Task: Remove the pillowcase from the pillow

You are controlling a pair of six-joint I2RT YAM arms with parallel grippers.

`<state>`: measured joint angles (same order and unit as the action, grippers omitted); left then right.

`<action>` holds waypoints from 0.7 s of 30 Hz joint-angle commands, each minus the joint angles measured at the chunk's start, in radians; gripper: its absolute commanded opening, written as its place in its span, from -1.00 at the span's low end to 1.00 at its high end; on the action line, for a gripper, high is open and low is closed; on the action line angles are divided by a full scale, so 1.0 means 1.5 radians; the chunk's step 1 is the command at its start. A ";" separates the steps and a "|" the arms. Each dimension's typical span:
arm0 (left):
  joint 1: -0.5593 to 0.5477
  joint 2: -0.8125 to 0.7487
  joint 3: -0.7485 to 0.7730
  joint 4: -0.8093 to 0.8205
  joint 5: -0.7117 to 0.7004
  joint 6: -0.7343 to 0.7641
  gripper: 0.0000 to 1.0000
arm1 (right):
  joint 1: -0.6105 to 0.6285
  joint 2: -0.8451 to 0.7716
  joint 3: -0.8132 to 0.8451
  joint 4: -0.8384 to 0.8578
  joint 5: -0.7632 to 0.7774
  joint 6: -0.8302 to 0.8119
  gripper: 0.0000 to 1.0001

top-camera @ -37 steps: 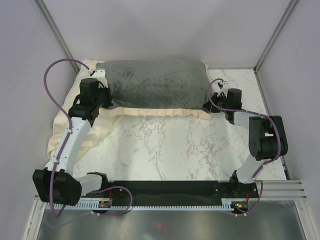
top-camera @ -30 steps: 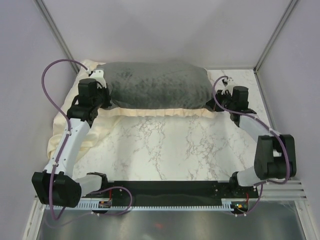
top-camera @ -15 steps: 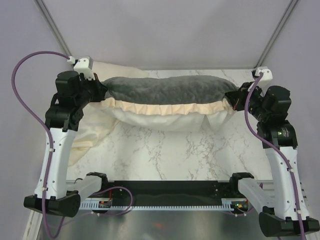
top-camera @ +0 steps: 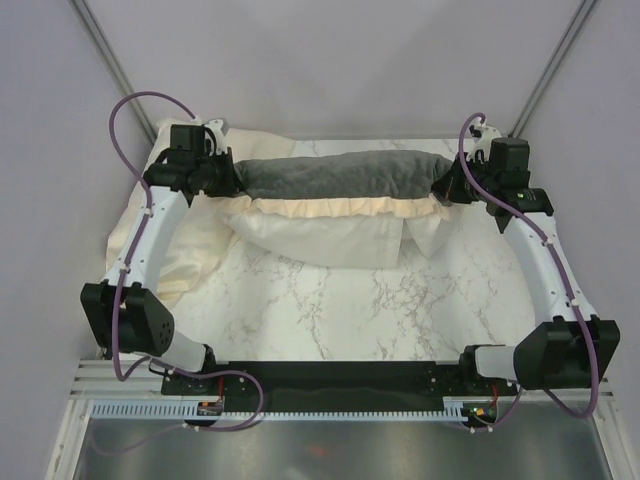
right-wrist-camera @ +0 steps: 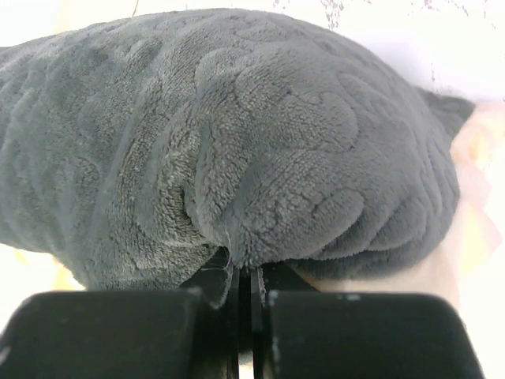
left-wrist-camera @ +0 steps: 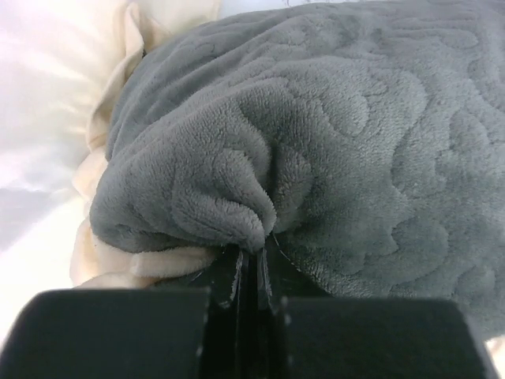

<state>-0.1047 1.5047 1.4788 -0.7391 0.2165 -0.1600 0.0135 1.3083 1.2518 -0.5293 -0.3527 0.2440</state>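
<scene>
The pillowcase (top-camera: 340, 175) hangs stretched between both grippers above the back of the table, dark grey face up. Its cream frill (top-camera: 330, 208) runs along the near edge. The off-white cloth (top-camera: 320, 238) sags out below the frill and rests on the marble. My left gripper (top-camera: 232, 180) is shut on the pillowcase's left end, and a bunched fold of grey pile (left-wrist-camera: 237, 213) sits at its fingertips (left-wrist-camera: 254, 253). My right gripper (top-camera: 447, 187) is shut on the right end, pinching a grey fold (right-wrist-camera: 260, 205) at its tips (right-wrist-camera: 246, 268).
A flat pale-yellow cloth (top-camera: 150, 240) lies at the left, partly under the left arm. The marble table (top-camera: 340, 300) stretches toward the arm bases. Grey walls and metal posts (top-camera: 110, 55) close in the back and sides. Purple cables (top-camera: 125, 105) loop over both wrists.
Both arms lifted the pillowcase ends off the table, then carried them back and slightly down. The off-white cloth now shows below the frill.
</scene>
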 commanded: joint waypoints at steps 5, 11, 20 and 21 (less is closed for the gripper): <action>-0.001 -0.060 0.012 0.035 -0.011 0.007 -0.96 | 0.006 -0.042 0.001 0.068 -0.056 0.039 -1.00; -0.001 0.018 0.054 0.032 0.028 -0.001 -0.95 | 0.007 0.035 0.051 0.071 -0.092 0.049 -1.00; -0.001 0.149 0.149 0.029 -0.011 -0.009 -0.95 | 0.007 0.234 0.148 0.102 -0.066 0.051 -1.00; -0.002 0.169 0.157 0.028 -0.016 -0.011 -0.95 | 0.007 0.249 0.157 0.102 -0.065 0.049 -1.00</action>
<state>-0.1017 1.6814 1.6730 -0.7189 0.2054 -0.1596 0.0074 1.5932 1.4425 -0.3885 -0.4183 0.3027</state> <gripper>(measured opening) 0.050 0.036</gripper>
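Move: Each hand already holds a top corner of the grey pillowcase. From the left gripper, its middle lies about 27 cm right, 3 cm back and 8 cm below; from the right, about 27 cm left, 3 cm back and 8 cm below. The table's far edge is roughly 18 cm straight ahead of each hand and 18 cm lower. The cream cloth's middle lies some 14 cm left of the left gripper, 5 cm back and 18 cm down. Keep both grippers shut on the pillowcase's corners. Lift them a little, the left some 3 cm and the right less, then carry both forward towards the table's far edge while sinking slightly, the left about 5 cm and the right about 8 cm, keeping the case stretched between them and its cream panel hanging below. ##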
